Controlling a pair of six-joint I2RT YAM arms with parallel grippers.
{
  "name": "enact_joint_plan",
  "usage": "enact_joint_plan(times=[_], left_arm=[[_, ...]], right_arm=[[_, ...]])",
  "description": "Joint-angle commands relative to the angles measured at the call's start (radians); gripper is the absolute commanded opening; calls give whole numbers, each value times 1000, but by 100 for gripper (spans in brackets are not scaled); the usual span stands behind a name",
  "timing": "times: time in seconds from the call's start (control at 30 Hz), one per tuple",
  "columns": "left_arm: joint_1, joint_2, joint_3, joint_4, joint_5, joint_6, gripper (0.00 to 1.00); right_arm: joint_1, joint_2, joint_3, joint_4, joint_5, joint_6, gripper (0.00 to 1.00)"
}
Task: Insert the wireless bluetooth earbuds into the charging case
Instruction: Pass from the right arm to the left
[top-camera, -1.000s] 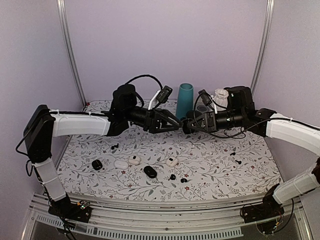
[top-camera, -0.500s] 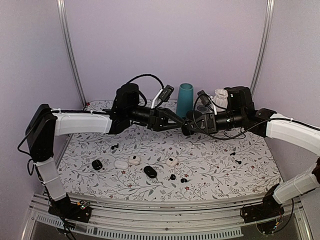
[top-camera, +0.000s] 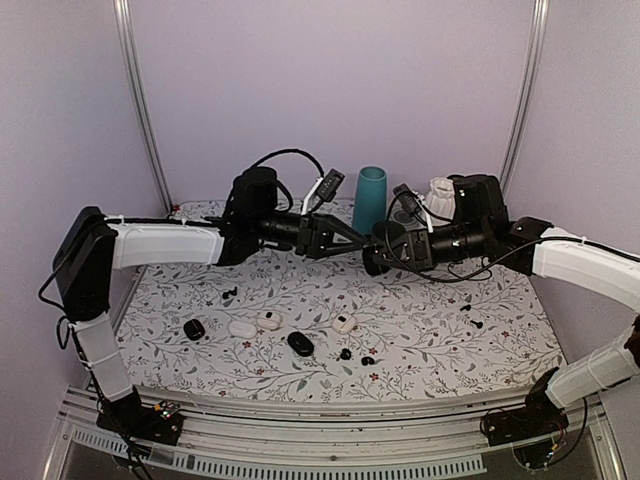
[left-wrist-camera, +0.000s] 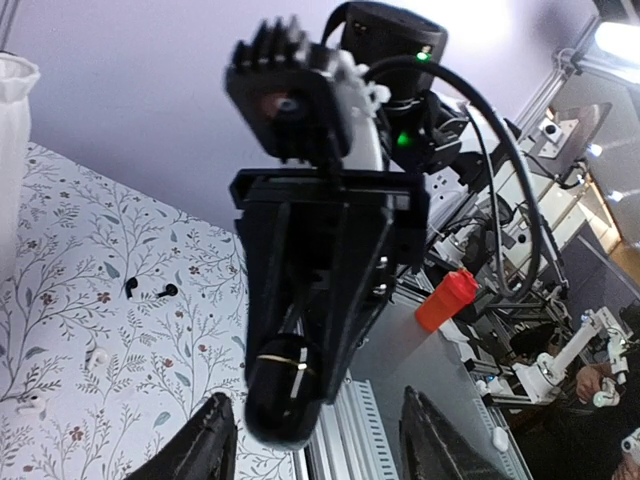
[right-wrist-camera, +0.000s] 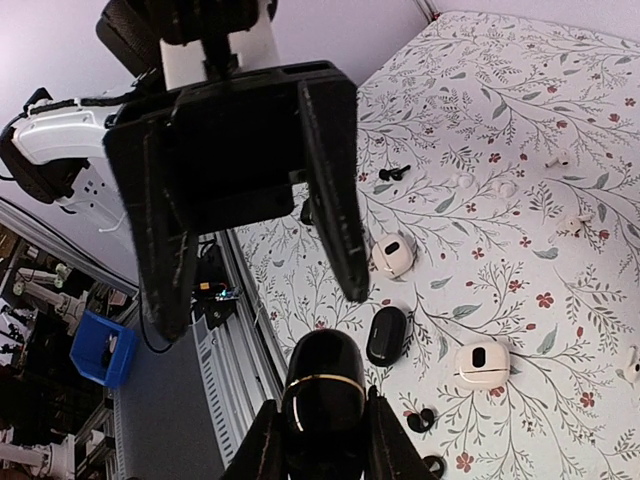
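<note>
My right gripper is shut on a glossy black charging case with a thin gold seam, held in mid-air over the table. My left gripper faces it and is open. Its fingers stand either side of the case's free end without touching it. In the top view the two grippers meet at the middle. Tiny black earbuds lie on the floral table, also seen in the right wrist view. Another black earbud lies to the left.
Loose on the table are black cases and white cases. More small black pieces lie on the right. A teal cup and a white holder stand at the back.
The left gripper has moved slightly, staying close to the right gripper, and its open fingers now flank the held case. The right gripper has stayed in place and keeps its grip.
</note>
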Motion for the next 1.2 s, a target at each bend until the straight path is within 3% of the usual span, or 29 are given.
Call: enact_joint_plan(times=[0.0, 0.73, 0.97, 1.13, 1.17], left_arm=[[30, -20, -24, -14, -47, 10, 57], [-43, 33, 53, -138, 78, 90, 45], [-49, 45, 70, -134, 93, 81, 29], [-50, 47, 63, -128, 103, 81, 1], [-50, 45, 60, -125, 104, 80, 0]], right_arm=[[21, -40, 36, 22, -31, -17, 3], [41, -5, 59, 26, -45, -33, 3], [44, 3, 60, 22, -39, -40, 3], [44, 5, 59, 21, -24, -40, 4], [44, 5, 60, 21, -20, -40, 4]])
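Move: Barely 3 cm to the left gripper's right, about 3 cm below it and 1 cm ahead, is the black charging case, pinched in the right gripper's tips. From the left hand, the grey mug stands some 20 cm ahead, 9 cm right and 23 cm down; a white charging case lies nearly underneath, 3 cm left and 27 cm down. From the right hand, the left gripper is about 5 cm left, 1 cm back and 3 cm higher. Settling around the case that the right fingers still pinch, the left hand eases forward 1–2 cm, then draws back about 4 cm while sinking 1.5 cm and turning slightly clockwise. Its half-open fingers narrow, then shut on the case's free end. The right hand lifts the case to meet them, some 2 cm up and back and 1 cm left, keeping its grip. ##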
